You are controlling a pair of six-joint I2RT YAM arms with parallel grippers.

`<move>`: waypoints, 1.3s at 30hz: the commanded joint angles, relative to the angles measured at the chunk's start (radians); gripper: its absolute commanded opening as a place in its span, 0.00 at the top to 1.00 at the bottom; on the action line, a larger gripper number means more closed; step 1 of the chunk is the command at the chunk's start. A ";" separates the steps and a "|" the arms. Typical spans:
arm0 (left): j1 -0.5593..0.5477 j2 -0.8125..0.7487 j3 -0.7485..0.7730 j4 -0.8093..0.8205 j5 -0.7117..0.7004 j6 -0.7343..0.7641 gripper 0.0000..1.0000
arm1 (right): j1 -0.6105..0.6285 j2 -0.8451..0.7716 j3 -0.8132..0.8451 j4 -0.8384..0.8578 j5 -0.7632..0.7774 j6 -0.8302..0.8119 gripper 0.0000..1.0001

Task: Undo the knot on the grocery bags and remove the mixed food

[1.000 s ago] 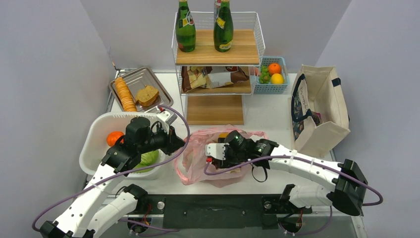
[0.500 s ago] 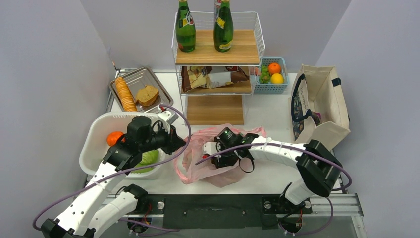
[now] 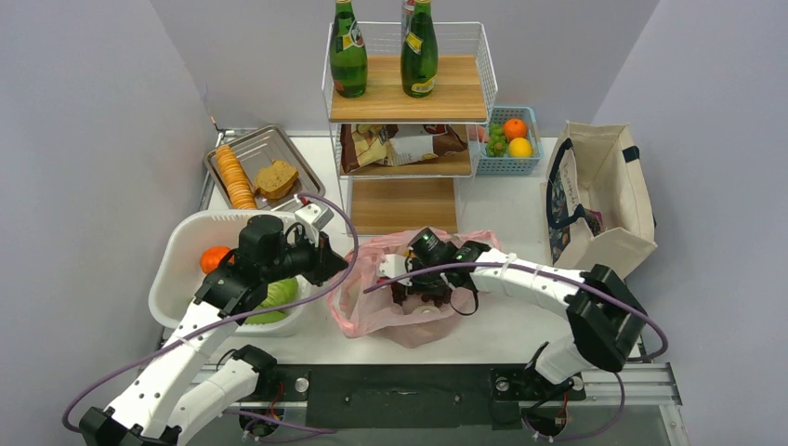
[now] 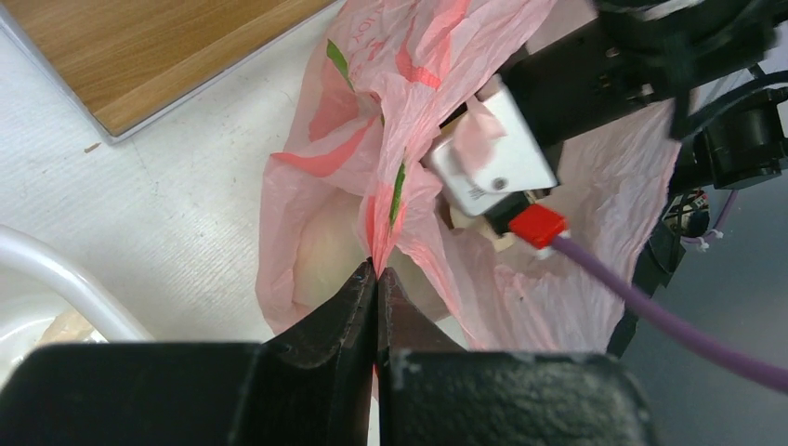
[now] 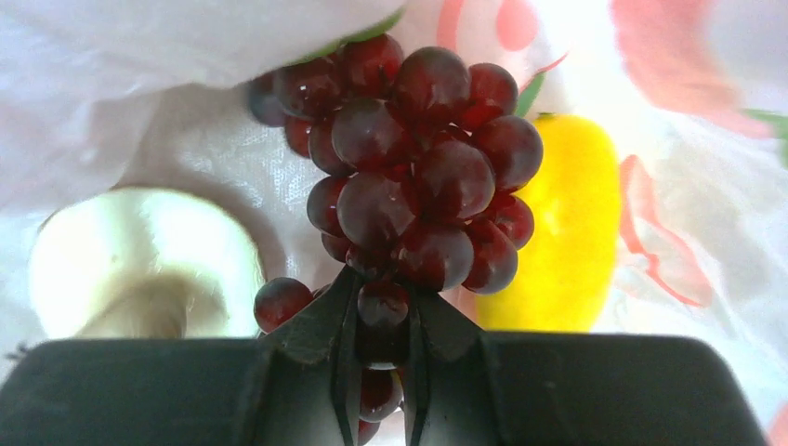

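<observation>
The pink grocery bag [image 3: 367,311] lies at the table's near middle with its mouth held open; no knot shows. My left gripper [image 3: 336,265] is shut on a pinched fold of the bag's left rim [image 4: 386,200], and its fingertips [image 4: 376,271] meet on the plastic. Reaching into the bag from the right, my right gripper [image 3: 412,282] has its jaws [image 5: 381,290] shut on a bunch of dark red grapes [image 5: 418,177]. Beside the grapes inside the bag lie a yellow mango [image 5: 558,242] and a pale mushroom [image 5: 139,260].
A white tub [image 3: 186,237] at the left holds an orange [image 3: 215,257] and a green vegetable [image 3: 279,295]. Behind the bag stands a wire shelf rack [image 3: 409,93] with green bottles [image 3: 348,56]. There is a metal tray [image 3: 279,144] at the back left, a blue basket [image 3: 534,167] and a canvas tote [image 3: 604,200] at the right.
My right gripper has pushed further into the bag, away from the near edge, and closed on the grapes. The left gripper still holds the bag's rim.
</observation>
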 commanded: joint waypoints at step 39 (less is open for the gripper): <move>0.031 0.052 0.105 0.011 0.003 0.137 1.00 | -0.612 -0.914 0.206 -0.192 0.158 0.896 1.00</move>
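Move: The right hand already holds the grapes, their middle some 4 cm to its left and 2 cm below, low in the pink bag. The blue fruit basket, their likely place, stands about 38 cm ahead and 27 cm to its right, near its height. The mango lies about 7 cm ahead and 2 cm left, the mushroom 6 cm back and 2 cm left, both 3 cm lower. From the left hand the basket lies about 39 cm ahead, 46 cm right and 17 cm lower. Straight up first: the right hand keeps its pinch on the grapes and lifts them out of the pink bag by some 33 cm, then swings about 15 cm right in the last stretch, its fingers tipping from steeply down to nearly level, pointing forward and left. The shut left fingers keep hold of the bag's rim, easing roughly 2 cm forward. ##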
